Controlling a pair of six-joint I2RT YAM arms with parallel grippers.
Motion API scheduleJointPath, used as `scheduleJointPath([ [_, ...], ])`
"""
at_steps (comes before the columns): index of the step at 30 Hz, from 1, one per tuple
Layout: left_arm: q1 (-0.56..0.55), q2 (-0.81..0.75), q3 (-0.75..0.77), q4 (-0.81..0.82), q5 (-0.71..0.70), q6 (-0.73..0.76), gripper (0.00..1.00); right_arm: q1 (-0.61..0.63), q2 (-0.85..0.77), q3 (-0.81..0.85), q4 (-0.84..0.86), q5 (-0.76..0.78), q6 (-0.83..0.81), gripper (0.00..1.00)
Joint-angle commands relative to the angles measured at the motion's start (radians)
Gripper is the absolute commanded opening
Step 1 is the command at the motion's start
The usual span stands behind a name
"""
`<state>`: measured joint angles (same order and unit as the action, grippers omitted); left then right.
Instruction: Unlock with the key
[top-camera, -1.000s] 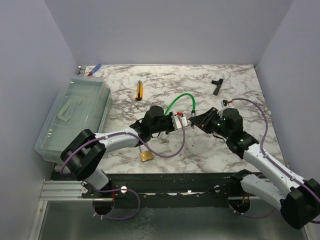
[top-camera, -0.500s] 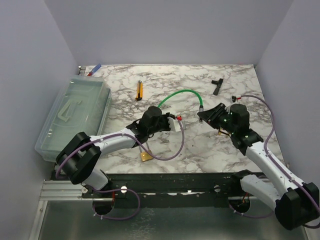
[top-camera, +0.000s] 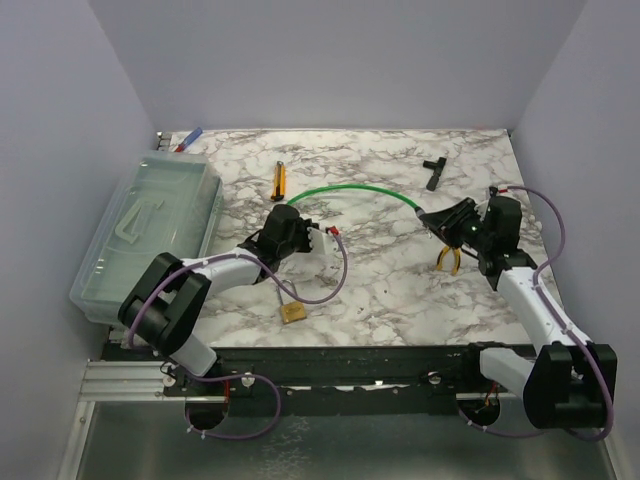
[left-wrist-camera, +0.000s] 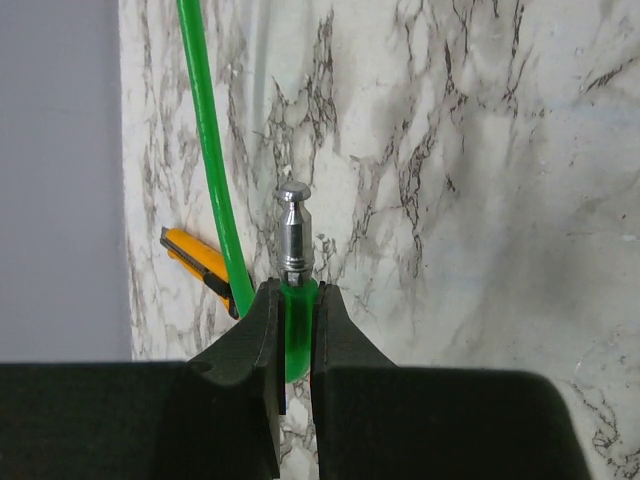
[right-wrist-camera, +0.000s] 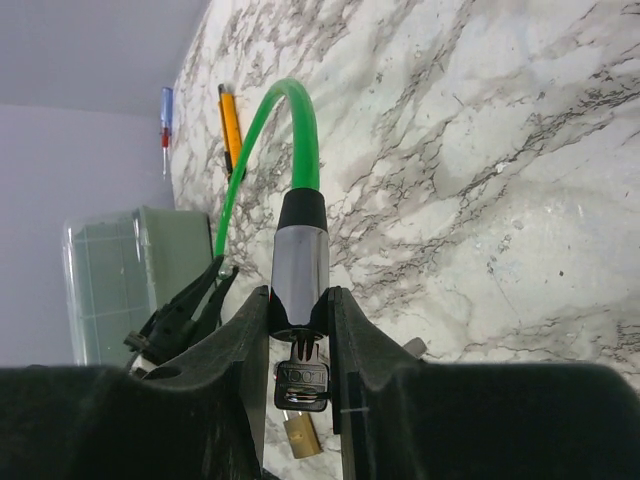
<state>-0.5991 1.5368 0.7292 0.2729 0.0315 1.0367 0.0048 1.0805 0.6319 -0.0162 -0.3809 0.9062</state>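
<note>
A green cable (top-camera: 350, 187) stretches between my two grippers. My left gripper (left-wrist-camera: 297, 290) is shut on the cable's green end, just below its bare metal pin (left-wrist-camera: 293, 230); in the top view this gripper (top-camera: 284, 208) sits left of centre. On the right of the top view, my right gripper (top-camera: 437, 219) is shut on the chrome lock barrel (right-wrist-camera: 300, 265) at the cable's other end, seen close in the right wrist view (right-wrist-camera: 300, 300). The key (right-wrist-camera: 301, 385), dark-headed, sticks in the barrel's rear, between the fingers. The pin is out of the barrel.
A small brass padlock (top-camera: 293, 312) lies near the front edge. A yellow cutter (top-camera: 279, 180) and a black T-shaped tool (top-camera: 433, 170) lie further back, and a clear lidded bin (top-camera: 150, 235) stands at the left. A yellow looped item (top-camera: 447, 259) shows below my right gripper.
The cable's two ends, together a second ago, have come apart. My left gripper has drawn back left, my right gripper right, and the cable's loop has stretched into a long arc.
</note>
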Motion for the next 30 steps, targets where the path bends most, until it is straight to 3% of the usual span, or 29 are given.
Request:
scheduleJointPath([
  [1, 0.055, 0.065, 0.03, 0.014, -0.12, 0.053, 0.0, -0.037, 0.016, 0.018, 0.076, -0.032, -0.027, 0.01],
  [10, 0.059, 0.235, 0.139, 0.031, -0.125, 0.01, 0.0, -0.037, 0.195, -0.076, 0.39, -0.138, 0.042, 0.0],
  [13, 0.061, 0.296, 0.189, 0.024, -0.082, -0.06, 0.11, -0.037, 0.275, -0.047, 0.431, -0.136, 0.03, 0.0],
  [17, 0.061, 0.353, 0.235, 0.026, -0.056, -0.077, 0.17, -0.037, 0.382, 0.004, 0.467, -0.122, 0.016, 0.0],
  [21, 0.071, 0.398, 0.284, 0.021, -0.041, -0.068, 0.54, -0.037, 0.493, 0.055, 0.508, -0.094, 0.026, 0.0],
  [23, 0.071, 0.399, 0.295, 0.013, -0.034, -0.062, 0.94, -0.037, 0.55, 0.09, 0.524, -0.091, 0.028, 0.0],
  [24, 0.071, 0.393, 0.301, 0.003, -0.021, -0.065, 0.98, -0.037, 0.579, 0.108, 0.53, -0.094, 0.029, 0.0],
  [30, 0.073, 0.298, 0.294, -0.065, 0.029, -0.041, 0.99, -0.036, 0.702, 0.22, 0.535, -0.117, 0.027, 0.0],
])
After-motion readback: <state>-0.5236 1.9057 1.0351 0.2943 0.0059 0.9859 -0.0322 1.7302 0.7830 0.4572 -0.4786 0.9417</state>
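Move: My left hand pinches the green cable's plug end; the bare table where I'll free it is about 6 cm ahead, 1 cm right and 7 cm down. From that hand the utility knife is some 16 cm ahead and 9 cm left, the padlock 16 cm back and 3 cm left. My right hand holds the lock cylinder with its key, bound for table 12 cm straight ahead, 14 cm below; the pliers lie level with it, 6 cm right, the black tool 23 cm ahead, 8 cm right. I carry both ends of the opened green cable forward and down towards the table. My left hand sinks about 6 cm as it reaches forward, opens wide to let go of the plug end, then eases up a couple of centimetres, ending some 8 cm forward. My right hand keeps its pinch on the lock cylinder, first sinking, then pushing on forward about 10 cm and down 8. ##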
